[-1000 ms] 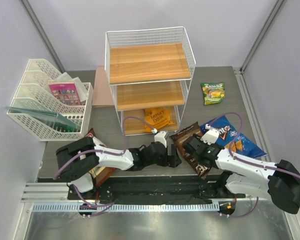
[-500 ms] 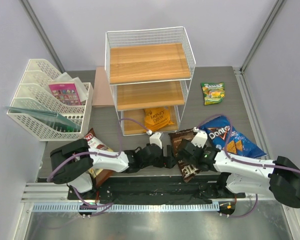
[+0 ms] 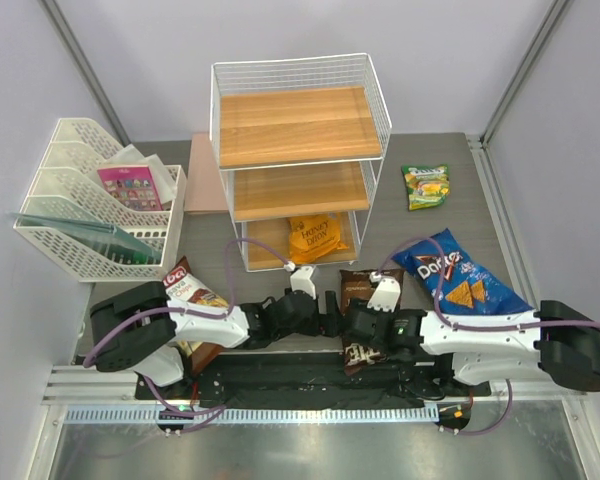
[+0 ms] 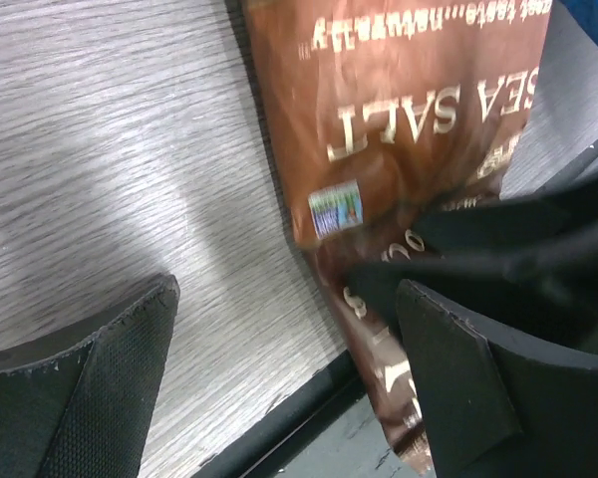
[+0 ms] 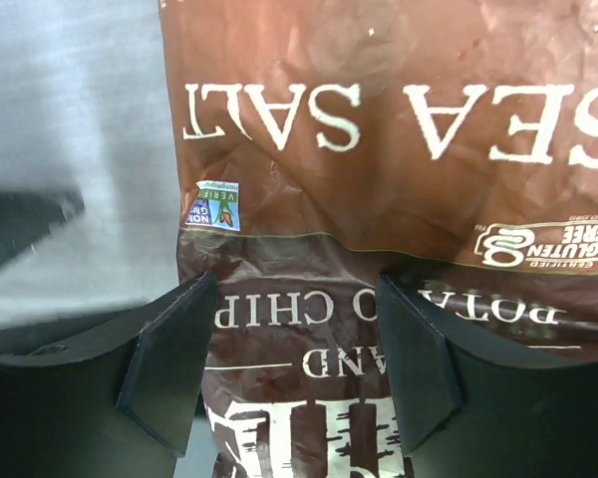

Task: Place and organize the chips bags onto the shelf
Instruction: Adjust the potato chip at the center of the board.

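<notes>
The shelf (image 3: 300, 150) stands at the table's middle back, with the orange Honey Dijon bag (image 3: 315, 237) on its bottom board. The dark brown Sea Salt bag (image 3: 368, 288) (image 5: 379, 119) lies at the near edge, its lower end over the black rail. My right gripper (image 3: 360, 325) (image 5: 294, 368) is closing on that lower end. My left gripper (image 3: 330, 312) (image 4: 279, 378) is open just left of it, with the Sea Salt bag (image 4: 399, 129) by its right finger. The blue Doritos bag (image 3: 460, 280), the green-yellow bag (image 3: 426, 186) and the brown-white bag (image 3: 185, 288) lie on the table.
A white mesh file tray (image 3: 90, 215) holding a pink card packet (image 3: 132, 187) stands at the left. A pinkish board (image 3: 205, 185) lies behind the shelf's left side. The black rail (image 3: 280, 375) runs along the table's near edge.
My right gripper has dragged the Sea Salt bag left and toward the near edge, turning it straight. My left gripper shifted slightly left.
</notes>
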{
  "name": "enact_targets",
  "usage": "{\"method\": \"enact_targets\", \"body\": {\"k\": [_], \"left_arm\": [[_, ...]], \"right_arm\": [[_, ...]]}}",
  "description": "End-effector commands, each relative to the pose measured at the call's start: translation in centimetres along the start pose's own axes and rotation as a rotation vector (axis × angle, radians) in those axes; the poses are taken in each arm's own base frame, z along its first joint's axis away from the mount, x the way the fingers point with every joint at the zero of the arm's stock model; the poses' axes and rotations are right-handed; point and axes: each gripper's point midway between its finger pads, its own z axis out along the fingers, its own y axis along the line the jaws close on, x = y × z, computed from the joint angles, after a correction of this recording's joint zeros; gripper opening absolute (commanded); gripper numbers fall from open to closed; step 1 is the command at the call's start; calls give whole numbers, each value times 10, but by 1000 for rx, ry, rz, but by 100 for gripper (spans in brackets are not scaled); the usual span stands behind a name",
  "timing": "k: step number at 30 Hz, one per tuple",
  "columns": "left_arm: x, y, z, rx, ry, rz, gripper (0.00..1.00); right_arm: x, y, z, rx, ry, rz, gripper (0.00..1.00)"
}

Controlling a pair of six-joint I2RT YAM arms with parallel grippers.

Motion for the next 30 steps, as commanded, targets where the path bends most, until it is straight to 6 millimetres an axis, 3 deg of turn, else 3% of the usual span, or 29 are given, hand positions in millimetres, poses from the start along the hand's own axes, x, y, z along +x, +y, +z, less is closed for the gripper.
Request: {"method": "enact_targets", "body": {"k": [1,4,8,11,15,21,30], "left_arm": [[2,-2,-3,22,-10,-19,91],[2,-1,-4,23,-10,-18,91],[4,-1,-5,20,-2,-15,91],[4,-2,-3,30,-4,-17,91],[6,-11,2,54,17,-11,91],[12,-19,10,62,43,3,90],[12,-16,10,56,22,-17,92]], "right_arm": [[-16,31,-20,-50,-56,97,72],[-35,32,-28,-54,-126,94,64],[-54,33,-43,-89,-178,126,15],[-64,29,-52,-107,-207,146,5],[-80,3,-56,-58,-287,199,1],[-77,-34,-31,86,-303,193,1],[-58,-44,-1,163,-279,150,1]]}}
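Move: The brown potato chip bag lies right under the right hand's spread fingertips, its middle some 4 cm to the right and level fore-and-aft. The orange Honey Dijon bag on the shelf's bottom board stands about 17 cm ahead and 10 cm to the left; the blue Doritos bag about 10 cm ahead and 21 cm to the right. From the left hand the brown bag's middle is roughly 8 cm right, 2 cm back, a little below. The right fingertips come off the brown bag and shut fully as the hand rises about 8 cm; it then swings right and comes down some 5 cm over the bag's far right part, a few centimetres forward of where it began, turning roughly 15 degrees clockwise. Whether the shut tips touch again can't be seen. The left hand, wide open, edges 2 cm right at the bag's left edge. ##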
